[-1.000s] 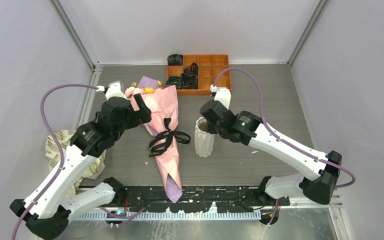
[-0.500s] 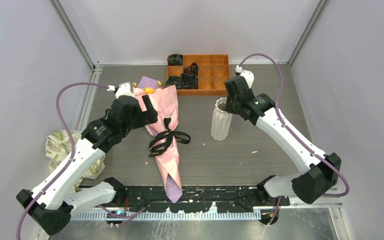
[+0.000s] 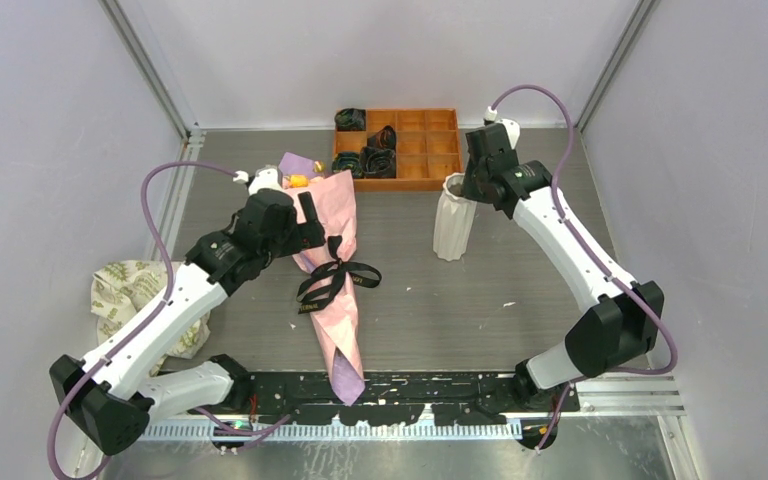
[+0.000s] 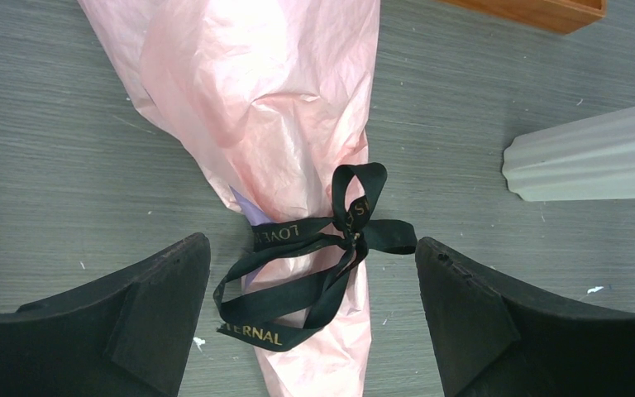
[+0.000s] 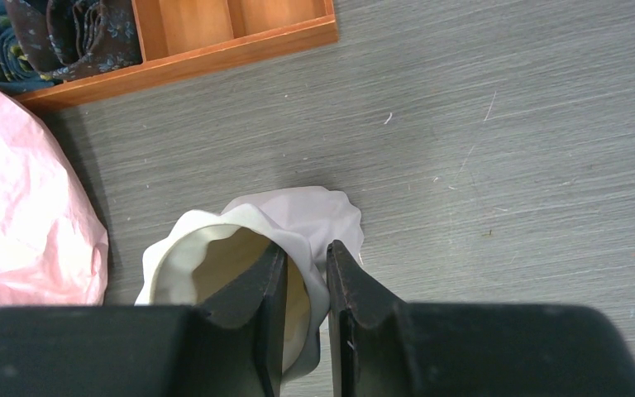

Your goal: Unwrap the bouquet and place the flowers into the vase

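The bouquet [image 3: 332, 255] lies lengthwise in the middle of the table, a pink and purple paper cone tied with a black ribbon [image 4: 322, 248]. Only a few flowers [image 3: 299, 181] peek out at its far wide end; their stems are hidden in the paper. My left gripper [image 4: 310, 244] hangs open above the ribbon, one finger on each side of the cone, touching nothing. The white ribbed vase [image 3: 453, 218] stands right of the bouquet. My right gripper [image 5: 306, 252] is shut on the vase [image 5: 207, 265], one finger inside its scalloped rim and one outside.
An orange compartment tray [image 3: 430, 150] with dark fabric coils [image 3: 370, 160] sits at the back, just behind the vase. A beige leaf-print cloth [image 3: 125, 300] lies at the table's left edge. Grey walls close in the left, right and back.
My right arm carried the vase from the table's middle back and to the right, toward the tray. My left gripper shifted right, over the bouquet's ribbon, still open.
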Tool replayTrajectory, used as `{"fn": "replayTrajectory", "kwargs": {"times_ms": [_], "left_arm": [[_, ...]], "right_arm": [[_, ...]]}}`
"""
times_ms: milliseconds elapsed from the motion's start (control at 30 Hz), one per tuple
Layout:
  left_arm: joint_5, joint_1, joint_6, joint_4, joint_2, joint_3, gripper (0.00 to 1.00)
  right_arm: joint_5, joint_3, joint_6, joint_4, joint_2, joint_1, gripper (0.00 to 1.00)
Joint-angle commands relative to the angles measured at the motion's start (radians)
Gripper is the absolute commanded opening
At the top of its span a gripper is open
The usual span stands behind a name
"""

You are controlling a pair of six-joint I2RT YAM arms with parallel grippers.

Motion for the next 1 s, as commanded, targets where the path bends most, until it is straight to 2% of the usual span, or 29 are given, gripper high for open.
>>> {"fn": "replayTrajectory", "kwargs": {"times_ms": [0,100,133,400,467,533,833,967], "left_arm": [[0.001,0.003,-0.003,0.063,0.016,0.006,0.94],[0.002,0.004,-0.002,0.066,0.022,0.006,0.94],[0.003,0.004,-0.002,0.068,0.024,0.006,0.94],[0.018,0.004,-0.011,0.076,0.039,-0.002,0.94],[0.019,0.004,-0.013,0.077,0.038,-0.005,0.94],[0.019,0.003,-0.015,0.080,0.041,-0.008,0.94],[-0.014,0.004,-0.015,0.073,0.041,-0.023,0.94],[-0.040,0.003,-0.019,0.074,0.033,-0.046,0.94]], "right_arm": [[-0.024,0.052,-0.010,0.084,-0.010,-0.002,0.01],[-0.039,0.020,0.000,0.091,-0.037,-0.001,0.01],[-0.042,0.012,0.000,0.088,-0.046,-0.002,0.04],[-0.126,-0.015,0.020,0.064,-0.134,0.001,0.35],[-0.166,-0.024,0.030,0.064,-0.160,0.002,0.47],[-0.173,-0.028,0.034,0.062,-0.177,0.002,0.54],[-0.156,0.043,0.029,-0.004,-0.253,0.026,0.61],[-0.067,0.112,0.008,-0.060,-0.317,0.142,0.61]]}}
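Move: The right fingers still pinch the right side of the vase's rim; the vase's middle is level with them, about 4 cm left and 11 cm below. From this hand the orange organizer lies some 21 cm ahead, 14 cm left and 20 cm below. The bouquet's black bow is roughly 28 cm left of it, 4 cm back and 19 cm lower; from the left hand the bow is about 7 cm ahead, 6 cm right and 19 cm below, with the flower heads some 24 cm ahead, 1 cm left and 16 cm below. Staying almost still at first, the right hand opens to a bit over half and lets go of the vase's rim, drawing up about 7 cm and back nearly 5, drifting left over the vase and rolling its left side up some 10 degrees. The left hand, wide open and empty, meanwhile sinks about 2 cm towards the bouquet's bow without reaching it. ##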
